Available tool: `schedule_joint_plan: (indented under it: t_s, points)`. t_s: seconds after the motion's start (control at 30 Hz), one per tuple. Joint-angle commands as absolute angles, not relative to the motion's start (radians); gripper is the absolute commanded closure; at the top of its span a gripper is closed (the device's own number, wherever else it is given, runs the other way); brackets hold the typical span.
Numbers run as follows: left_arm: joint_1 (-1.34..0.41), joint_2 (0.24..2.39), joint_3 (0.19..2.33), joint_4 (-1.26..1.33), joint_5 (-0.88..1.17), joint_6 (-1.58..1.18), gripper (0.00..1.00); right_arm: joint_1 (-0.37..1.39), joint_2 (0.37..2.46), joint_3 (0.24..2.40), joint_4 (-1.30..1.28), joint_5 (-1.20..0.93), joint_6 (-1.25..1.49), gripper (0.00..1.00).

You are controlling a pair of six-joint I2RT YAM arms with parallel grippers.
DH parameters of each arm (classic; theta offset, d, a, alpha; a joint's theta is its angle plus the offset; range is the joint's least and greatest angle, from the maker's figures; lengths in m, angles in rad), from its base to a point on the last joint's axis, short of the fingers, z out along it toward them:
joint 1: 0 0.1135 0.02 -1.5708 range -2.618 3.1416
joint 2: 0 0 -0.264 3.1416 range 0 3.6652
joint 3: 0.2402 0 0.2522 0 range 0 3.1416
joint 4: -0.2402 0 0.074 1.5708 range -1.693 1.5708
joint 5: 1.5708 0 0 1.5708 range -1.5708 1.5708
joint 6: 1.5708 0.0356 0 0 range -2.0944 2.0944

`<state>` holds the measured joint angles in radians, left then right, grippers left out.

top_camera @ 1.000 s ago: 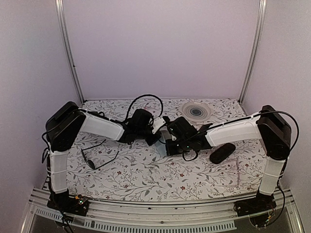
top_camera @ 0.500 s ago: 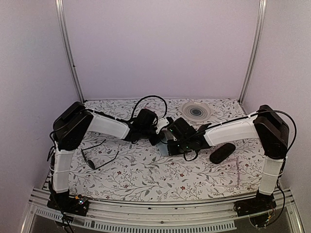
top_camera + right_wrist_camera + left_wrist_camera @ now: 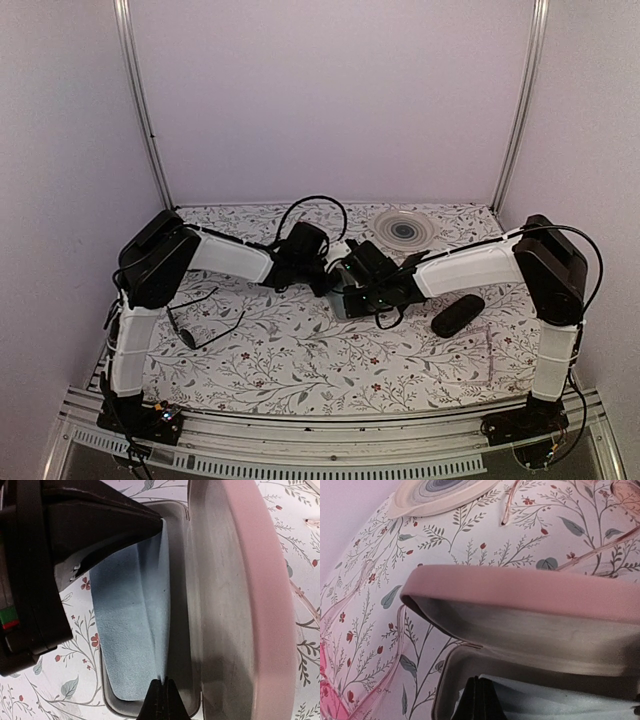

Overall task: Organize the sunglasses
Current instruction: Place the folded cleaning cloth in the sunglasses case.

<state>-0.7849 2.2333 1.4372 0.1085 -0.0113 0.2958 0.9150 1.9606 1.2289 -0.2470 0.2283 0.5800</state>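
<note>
The sunglasses (image 3: pixel 203 322), black wire with round dark lenses, lie unfolded on the table's left, apart from both grippers. At the centre an open pink case (image 3: pixel 338 301) shows its raised lid (image 3: pixel 530 587) (image 3: pixel 260 580) and grey inside. A blue cloth (image 3: pixel 130 610) (image 3: pixel 560 700) lies in the case with a ridge drawn along its length. My left gripper (image 3: pixel 328 272) (image 3: pixel 478 695) (image 3: pixel 159 522) is shut on the cloth's far end. At the near end my right gripper (image 3: pixel 347 290) (image 3: pixel 164 692) is shut on the cloth.
A black oval hard case (image 3: pixel 458 315) lies right of the centre. Pale pink clear glasses (image 3: pixel 486 352) (image 3: pixel 505 505) rest near the front right. A round ribbed plate (image 3: pixel 403 230) (image 3: pixel 435 495) sits at the back. Walls and metal posts enclose the table.
The left arm has shifted slightly right, its gripper still at the open case. The right gripper has shifted slightly. The sunglasses have not moved.
</note>
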Motion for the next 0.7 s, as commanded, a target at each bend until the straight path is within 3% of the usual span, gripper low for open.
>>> schedule_joint_plan:
  t_s: [0.0,0.17,0.3,0.37,0.67]
  points:
    - [-0.783,2.275,1.476,0.084,0.000,0.325,1.00,0.911,1.991,1.267,-0.251,0.238,0.576,1.00]
    - [-0.784,2.278,1.485,0.084,0.012,0.325,1.00,0.912,1.993,1.280,-0.268,0.236,0.579,0.97]
    - [-0.790,2.278,1.489,0.077,0.030,0.338,0.96,0.911,1.982,1.288,-0.282,0.232,0.584,0.80]
    - [-0.792,2.278,1.490,0.073,0.029,0.341,0.91,0.911,1.971,1.288,-0.285,0.231,0.589,0.72]
    - [-0.802,2.237,1.484,0.066,0.024,0.332,0.59,0.912,1.896,1.286,-0.289,0.199,0.622,0.57]
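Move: I hold the folded cloth's lid-side edge with both hands, over the open pink case. The middle of its tray is about 5 cm back and 1 cm right of my left hand, and about 5 cm ahead and 3 cm left of my right, some 2 cm below both. The raised lid stands roughly 5 cm right of the tray's middle and 2 cm farther out. The black case lies about 23 cm right of my right hand, level with it. I lower both hands together by roughly 1 cm, carrying the pinched cloth edge down into the tray, then let go of it: my right fingers spread first, my left just after, each to about a third or a little more of full opening. The hands otherwise stay over their ends of the case, the right one easing up about half a centimetre as it opens. ##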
